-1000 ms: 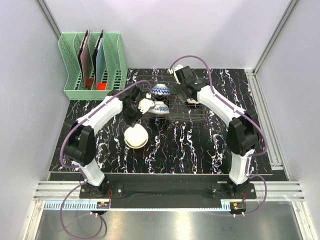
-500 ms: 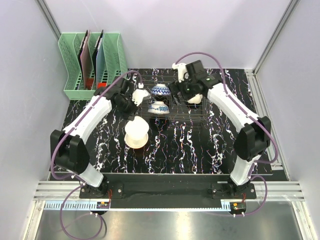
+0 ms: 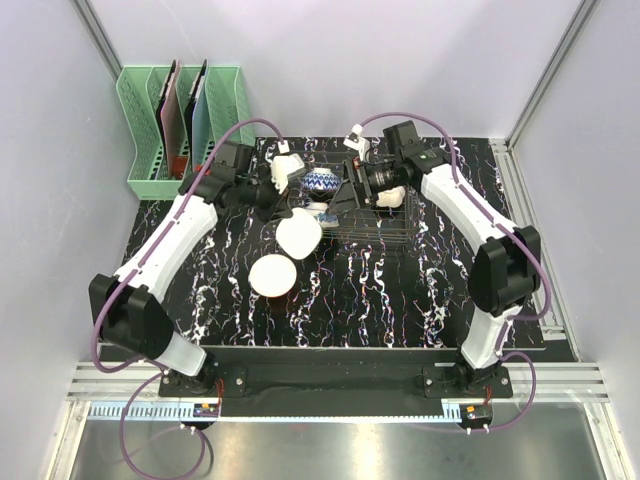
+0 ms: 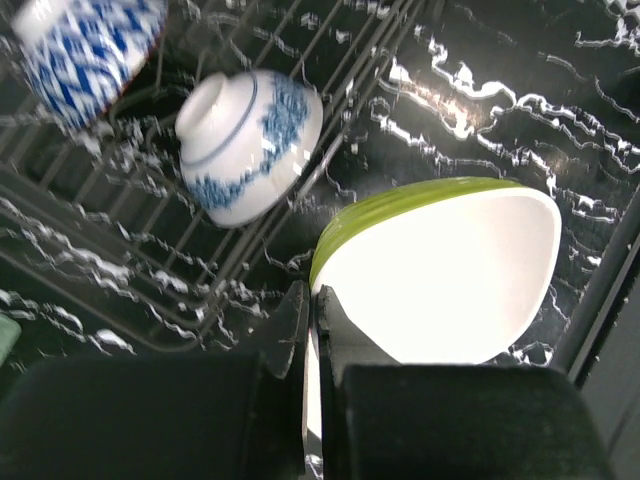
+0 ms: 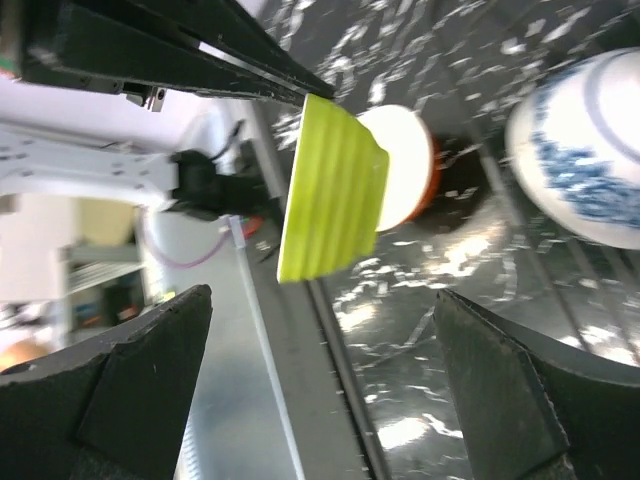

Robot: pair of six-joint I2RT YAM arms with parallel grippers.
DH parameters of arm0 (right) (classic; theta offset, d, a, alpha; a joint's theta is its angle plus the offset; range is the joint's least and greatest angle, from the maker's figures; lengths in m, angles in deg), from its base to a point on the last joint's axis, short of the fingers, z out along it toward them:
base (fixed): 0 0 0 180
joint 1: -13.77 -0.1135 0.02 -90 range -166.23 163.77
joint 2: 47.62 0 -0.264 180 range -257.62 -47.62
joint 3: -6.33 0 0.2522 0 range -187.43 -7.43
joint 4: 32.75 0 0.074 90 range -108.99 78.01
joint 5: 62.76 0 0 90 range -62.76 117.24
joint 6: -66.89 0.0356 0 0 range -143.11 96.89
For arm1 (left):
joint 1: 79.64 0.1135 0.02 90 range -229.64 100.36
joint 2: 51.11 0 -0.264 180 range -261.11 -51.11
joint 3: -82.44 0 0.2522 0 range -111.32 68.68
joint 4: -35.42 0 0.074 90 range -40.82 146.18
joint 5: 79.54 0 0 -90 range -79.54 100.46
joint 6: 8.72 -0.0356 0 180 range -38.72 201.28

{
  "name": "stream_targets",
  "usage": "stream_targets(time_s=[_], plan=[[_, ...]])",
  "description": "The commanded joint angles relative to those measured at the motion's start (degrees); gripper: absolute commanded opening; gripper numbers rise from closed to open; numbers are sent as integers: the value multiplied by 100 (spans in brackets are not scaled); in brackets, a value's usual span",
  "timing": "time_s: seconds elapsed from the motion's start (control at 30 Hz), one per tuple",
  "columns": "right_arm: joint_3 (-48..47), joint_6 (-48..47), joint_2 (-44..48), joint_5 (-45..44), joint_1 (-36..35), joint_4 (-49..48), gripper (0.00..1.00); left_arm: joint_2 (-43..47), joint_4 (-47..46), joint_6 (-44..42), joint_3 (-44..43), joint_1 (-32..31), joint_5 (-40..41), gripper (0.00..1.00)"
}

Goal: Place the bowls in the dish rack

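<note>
My left gripper (image 3: 283,211) (image 4: 315,300) is shut on the rim of the lime green bowl (image 3: 298,235) (image 4: 440,270), which hangs tilted just in front of the dish rack (image 3: 385,226) (image 4: 120,300). Two blue-patterned bowls (image 3: 322,181) (image 4: 250,145) (image 4: 85,50) lie in the rack. An orange bowl (image 3: 272,275) (image 5: 408,170) sits on the table below. My right gripper (image 3: 340,197) (image 5: 320,385) hovers over the rack, open and empty, facing the green bowl (image 5: 335,185). A white bowl (image 3: 390,197) lies in the rack under the right wrist.
A tall mint-green slotted holder (image 3: 185,130) with flat boards stands at the back left, on the black marbled mat (image 3: 400,290). Metal rails (image 3: 520,200) border the mat on the right and front.
My left gripper has lifted the lime green bowl off the orange bowl and carried it up and right toward the rack. My right gripper has opened wider and swung left toward it.
</note>
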Motion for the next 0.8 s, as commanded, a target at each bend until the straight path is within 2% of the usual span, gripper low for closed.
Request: stream_targets(time_s=[0.0,0.5,0.77], plan=[[119,493,-234,1280,-20,-353,100,383,-659,68,-251,-268,-316,0],[400,889,-349,2055,-90,-722,100,489,-897,-11,-171,-682,-87,0],[593,906,-208,2064,-310,-810,100,454,-932,-2,-207,-805,9,0]])
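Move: The left gripper still pinches the green bowl by its rim; the open right gripper it is being taken to is about 12 cm to its right, 2 cm ahead and slightly higher. From the right hand, the green bowl's middle is some 9 cm left, 6 cm back and 4 cm lower. In the rack, the floral bowl lies about 5 cm left, 2 cm back and 15 cm below that hand; the zigzag bowl 4 cm left, 6 cm ahead, 14 cm below. Bring the left gripper, keeping its pinch on the green bowl's rim, about 5 cm right towards the right gripper, rising some 3 cm early on and easing slightly back. Meanwhile draw the wide-open right gripper about 4 cm back and 2 cm left towards the bowl, turning its wrist some 20 degrees so the fingers come around the bowl's free side; don't close them yet. ##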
